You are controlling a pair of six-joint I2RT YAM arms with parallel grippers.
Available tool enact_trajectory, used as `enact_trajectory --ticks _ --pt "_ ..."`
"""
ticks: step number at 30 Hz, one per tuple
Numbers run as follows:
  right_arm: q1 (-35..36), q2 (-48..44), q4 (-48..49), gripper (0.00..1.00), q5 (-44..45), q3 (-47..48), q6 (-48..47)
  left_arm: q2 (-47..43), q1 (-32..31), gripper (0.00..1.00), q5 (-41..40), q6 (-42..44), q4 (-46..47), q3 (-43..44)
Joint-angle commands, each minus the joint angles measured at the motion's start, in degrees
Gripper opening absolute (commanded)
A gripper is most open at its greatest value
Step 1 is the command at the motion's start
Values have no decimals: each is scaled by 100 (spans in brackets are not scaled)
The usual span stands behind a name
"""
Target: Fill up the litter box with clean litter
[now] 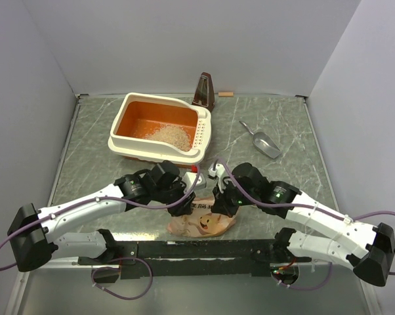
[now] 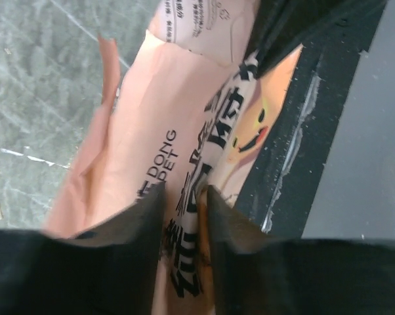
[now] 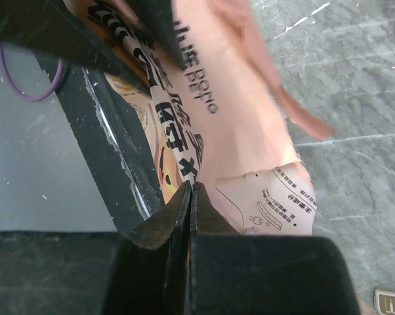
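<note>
The cream-white litter box [image 1: 145,149] with its orange inside stands at the back left of the table. A pale heap of clean litter [image 1: 170,134] lies in it. A crinkled tan printed bag [image 1: 204,223] lies near the front edge between both arms. My left gripper [image 1: 184,207] is at the bag's left end. In the left wrist view its jaws [image 2: 184,190] stand apart with a fold of the bag [image 2: 138,164] between them. My right gripper [image 1: 218,207] is at the bag's right end, and its jaws [image 3: 191,187] are pressed together on the bag's edge [image 3: 230,131].
A metal scoop [image 1: 262,141] lies to the right of the litter box. A brown metronome [image 1: 203,90] and a small wooden block [image 1: 225,94] stand at the back wall. A black strip [image 1: 197,249] runs along the front edge under the bag. Walls enclose three sides.
</note>
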Motion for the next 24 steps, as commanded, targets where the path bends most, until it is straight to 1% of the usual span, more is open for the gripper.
enact_trajectory --ticks 1,2,3,4,5,6,8,9,12,14,17,20,22,24 --pt "-127 -267 55 0 12 -6 -86 -37 -2 13 339 253 -211 97" --pt "-136 -293 46 0 64 -6 -78 7 7 6 331 271 -246 123" --pt "-153 -311 46 0 108 -24 -60 34 7 1 304 271 -307 150" --pt "-162 -337 38 0 152 -67 -51 78 -2 1 243 288 -343 167" --pt "-188 -389 46 4 179 -85 -60 78 7 1 138 297 -360 185" --pt "-189 -416 81 16 257 -112 -60 61 -2 1 41 315 -378 185" --pt "-206 -478 143 25 293 -156 -112 -80 15 1 -134 332 -352 167" --pt "-215 -469 152 36 346 -138 -130 -141 15 1 -335 350 -343 133" --pt "-224 -408 152 48 460 -24 -236 -378 15 1 -679 420 -448 132" --pt "-233 -399 231 52 627 55 -323 -563 16 1 -768 473 -475 115" --pt "-241 -338 345 55 715 274 -455 -818 24 1 -926 569 -449 124" --pt "-242 -224 363 59 645 529 -1147 -968 15 1 -1216 683 -474 132" --pt "-250 -118 328 60 602 740 -1412 -1081 7 1 -1234 736 -501 150" --pt "-250 58 310 61 347 906 -1808 -1291 15 1 -1208 737 -466 62"
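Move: The litter bag's rolled top edge runs between my hands, level in reach: its middle is about 3 cm right of my left fingers, which stand open around it, and some 4 cm left of my right fingers, which already pinch it. From my left hand the litter box sits about 30 cm ahead and 11 cm to the left; the scoop lies some 25 cm ahead and 20 cm to the right of my right hand, about 12 cm lower. My left hand stays put while its fingers shut on the rolled edge of the bag. Then my right fingers open and let go, and that hand draws off forward and up, nearly 4 cm each way, tilting about 15 degrees. With its grip kept, my left hand drags the bag about 4 cm to my left. ##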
